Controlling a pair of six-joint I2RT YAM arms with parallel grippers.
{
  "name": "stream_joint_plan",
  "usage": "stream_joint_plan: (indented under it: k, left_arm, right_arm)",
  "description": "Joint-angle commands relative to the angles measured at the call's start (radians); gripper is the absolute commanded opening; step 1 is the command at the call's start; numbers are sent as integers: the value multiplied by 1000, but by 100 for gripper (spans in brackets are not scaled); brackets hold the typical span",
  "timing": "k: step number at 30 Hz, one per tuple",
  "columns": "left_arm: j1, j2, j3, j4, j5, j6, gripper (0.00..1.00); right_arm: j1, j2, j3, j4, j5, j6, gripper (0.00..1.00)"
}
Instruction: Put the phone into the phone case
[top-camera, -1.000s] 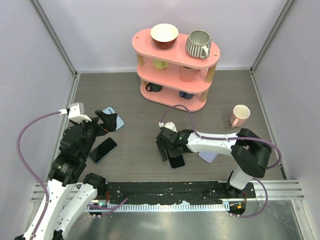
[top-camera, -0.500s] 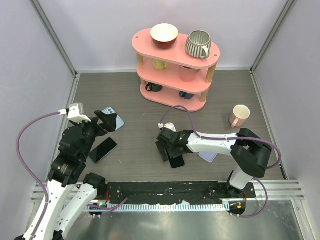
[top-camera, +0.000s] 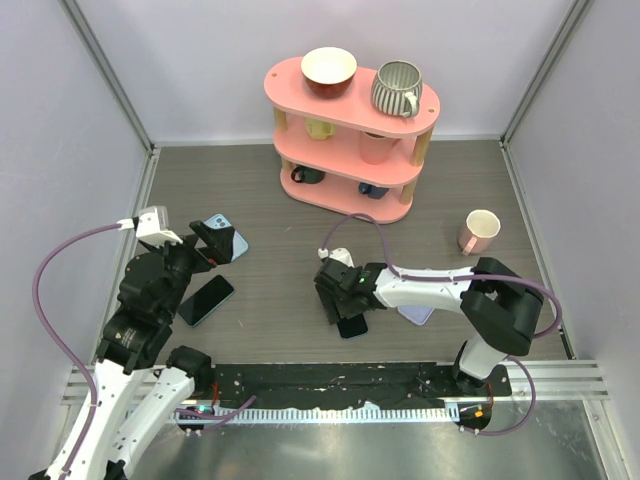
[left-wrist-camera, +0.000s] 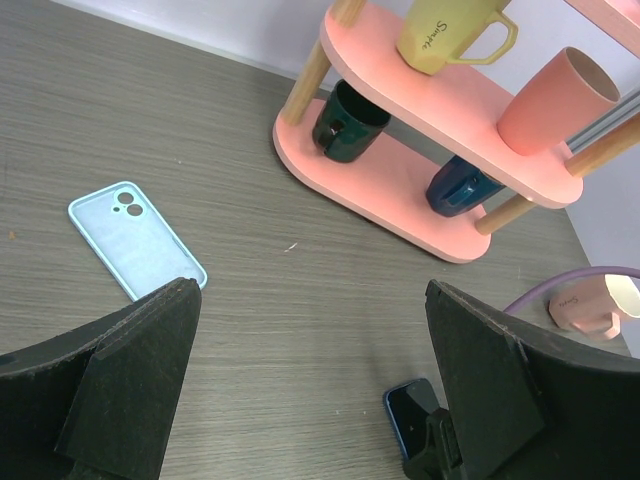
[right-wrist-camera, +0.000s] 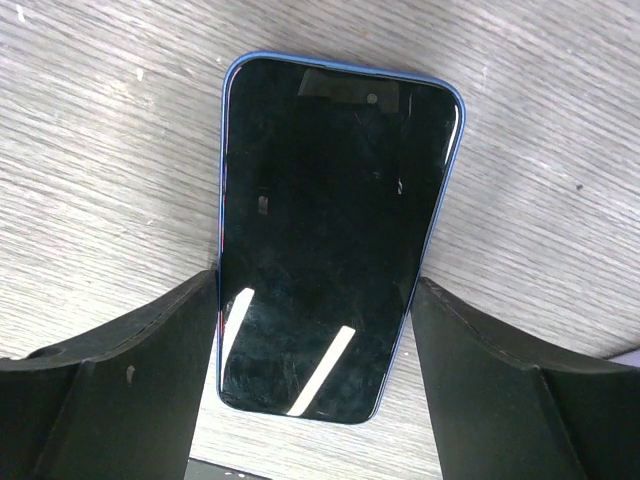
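The phone, blue-edged with a dark screen, lies flat on the table just right of centre; its end also shows low in the left wrist view. My right gripper straddles it, one finger against each long side. The light blue phone case lies at the left, camera cut-outs up. My left gripper hovers open beside the case with nothing between its fingers.
A second, black phone lies near the left arm. A lavender case sits partly under the right arm. A pink three-tier shelf with cups stands at the back, and a pink mug at the right.
The right gripper's fingers have come inward against the phone's sides. The left arm and the case have not moved.
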Motion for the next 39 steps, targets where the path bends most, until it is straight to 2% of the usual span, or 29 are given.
stream_joint_plan:
  k: [1, 5, 8, 11, 14, 18, 20, 26, 35, 39]
  left_arm:
    - [-4, 0, 13, 15, -16, 7, 100]
    - [-4, -4, 13, 14, -19, 10, 100]
    - [-6, -7, 12, 14, -19, 10, 100]
    - [-7, -6, 12, 12, -24, 10, 100]
    - [-9, -7, 15, 8, -28, 9, 100]
    - [-10, -15, 13, 7, -33, 9, 100]
    - [-10, -10, 15, 7, -33, 9, 100]
    - [-12, -7, 13, 11, -19, 7, 100]
    - [-13, -13, 13, 7, -25, 9, 100]
    - [-12, -16, 12, 11, -22, 9, 100]
  right_arm:
    - [2, -51, 61, -97, 115, 68, 64]
    - [0, -137, 120, -131, 157, 125, 52]
    - [-15, -192, 165, -215, 242, 186, 48]
    - [-62, -234, 170, -327, 292, 272, 48]
    - [-187, -301, 103, -381, 310, 343, 48]
    - [-309, -401, 0, -358, 353, 395, 47]
    - [-331, -438, -43, -355, 385, 407, 46]
    - [-461, -484, -146, -330, 428, 412, 45]
    - [-487, -438, -188, -272, 488, 435, 44]
    - [-491, -392, -212, -217, 465, 433, 43]
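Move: The right fingers already grip the phone by its long sides, on the table. The purple phone case lies about 20 cm to the right of this hand and 5 cm farther out, roughly 1 cm lower. The pink mug stands some 36 cm to the right and 18 cm ahead, and the pink shelf rises about 35 cm straight ahead. From the idle left hand the case is some 46 cm to the right, level fore and aft, 29 cm below. Up first, about 10 cm and a little forward, the right arm lifts the pinched phone, then swings some 20 cm to the right towards the purple case while turning clockwise by about 55 degrees. It sinks again by 4 or 5 cm on the way and slows almost to a stop over the case, fingers keeping their hold. ##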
